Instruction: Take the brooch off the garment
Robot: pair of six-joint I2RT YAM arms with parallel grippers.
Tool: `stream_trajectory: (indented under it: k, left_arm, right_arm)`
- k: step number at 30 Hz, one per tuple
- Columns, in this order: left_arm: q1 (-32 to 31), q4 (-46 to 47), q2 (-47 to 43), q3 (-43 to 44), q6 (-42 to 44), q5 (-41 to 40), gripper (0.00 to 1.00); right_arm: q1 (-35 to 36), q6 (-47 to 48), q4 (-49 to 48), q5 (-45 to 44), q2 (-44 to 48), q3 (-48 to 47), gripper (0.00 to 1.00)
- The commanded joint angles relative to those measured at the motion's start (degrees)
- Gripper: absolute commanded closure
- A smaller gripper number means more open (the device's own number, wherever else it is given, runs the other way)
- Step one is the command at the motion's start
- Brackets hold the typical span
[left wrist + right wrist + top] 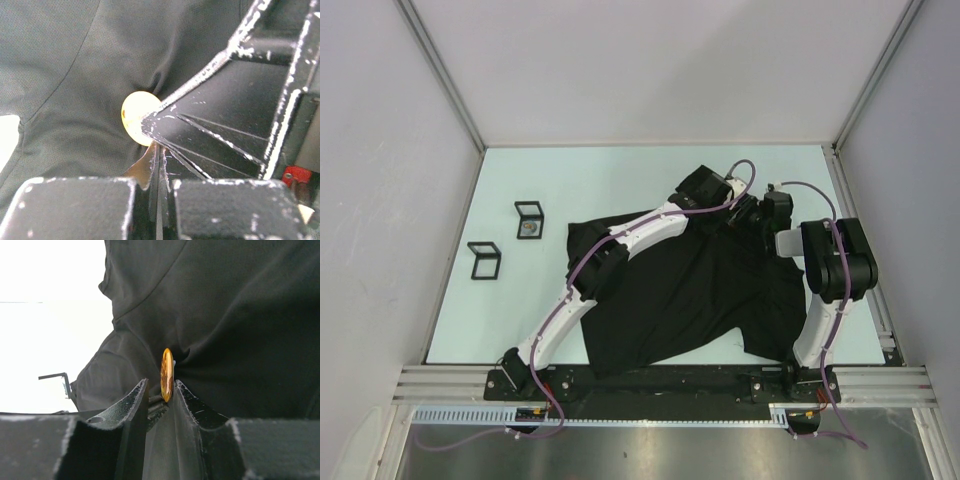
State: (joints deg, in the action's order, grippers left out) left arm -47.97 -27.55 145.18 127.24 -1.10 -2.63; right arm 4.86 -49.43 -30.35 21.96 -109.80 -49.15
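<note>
The garment, a black T-shirt, lies spread on the pale table, and its far right part rises to where both arms meet. The brooch is a round amber disc pinned to the cloth; the top view does not show it. My left gripper is shut just below the disc, pinching the garment. In the right wrist view the brooch stands edge-on between the tips of my right gripper. It leans on the right-hand finger, with a gap to the other. One right finger overlaps the disc.
Two small black square frames stand on the table's left side. One such frame shows beyond the shirt in the right wrist view. Grey walls and metal rails close in the table.
</note>
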Motion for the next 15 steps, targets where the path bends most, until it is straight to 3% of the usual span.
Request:
stream_trajectory:
  k: [1,4,8,15]
  left_arm:
    - [0.5,1.19,-2.8,-0.24,-0.22,-0.26,1.0]
    - [0.5,1.1,-2.98,-0.15,-0.04,-1.23,0.99]
    - [0.5,1.18,-2.98,0.02,0.22,-3.51,0.85]
    - [0.5,2.32,-2.71,0.29,-0.04,-4.75,0.62]
  right_arm:
    - [0.32,-0.84,-2.79,0.9,-0.86,-2.36,0.74]
    - [0.23,-1.98,-4.1,2.47,-1.12,-2.27,0.86]
    - [0.15,-3.91,-4.11,3.53,-1.47,-2.27,1.0]
    - [0.23,-5.24,-3.49,4.23,-1.47,-2.27,1.0]
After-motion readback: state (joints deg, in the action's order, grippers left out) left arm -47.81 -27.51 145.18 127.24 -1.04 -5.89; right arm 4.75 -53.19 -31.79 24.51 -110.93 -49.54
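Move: The yellow brooch stands nearly edge-on between the open right fingertips, its middle about 2 cm ahead of the right hand point, 1 cm to its left and level in height. From the right hand, the garment's far sleeve end lies some 11 cm ahead, 9 cm left and 3 cm lower. From the left hand, whose shut tips are at the brooch's near rim, the brooch's middle is roughly 2 cm ahead and 1 cm to the right, level in height. Hold the right gripper almost in place at the brooch and shut its part-open fingers fully to pinch the brooch's rim, easing under 1 cm left with a slight roll. As they close, open the left fingers to about a third and drift that hand about 1 cm forward and left. ##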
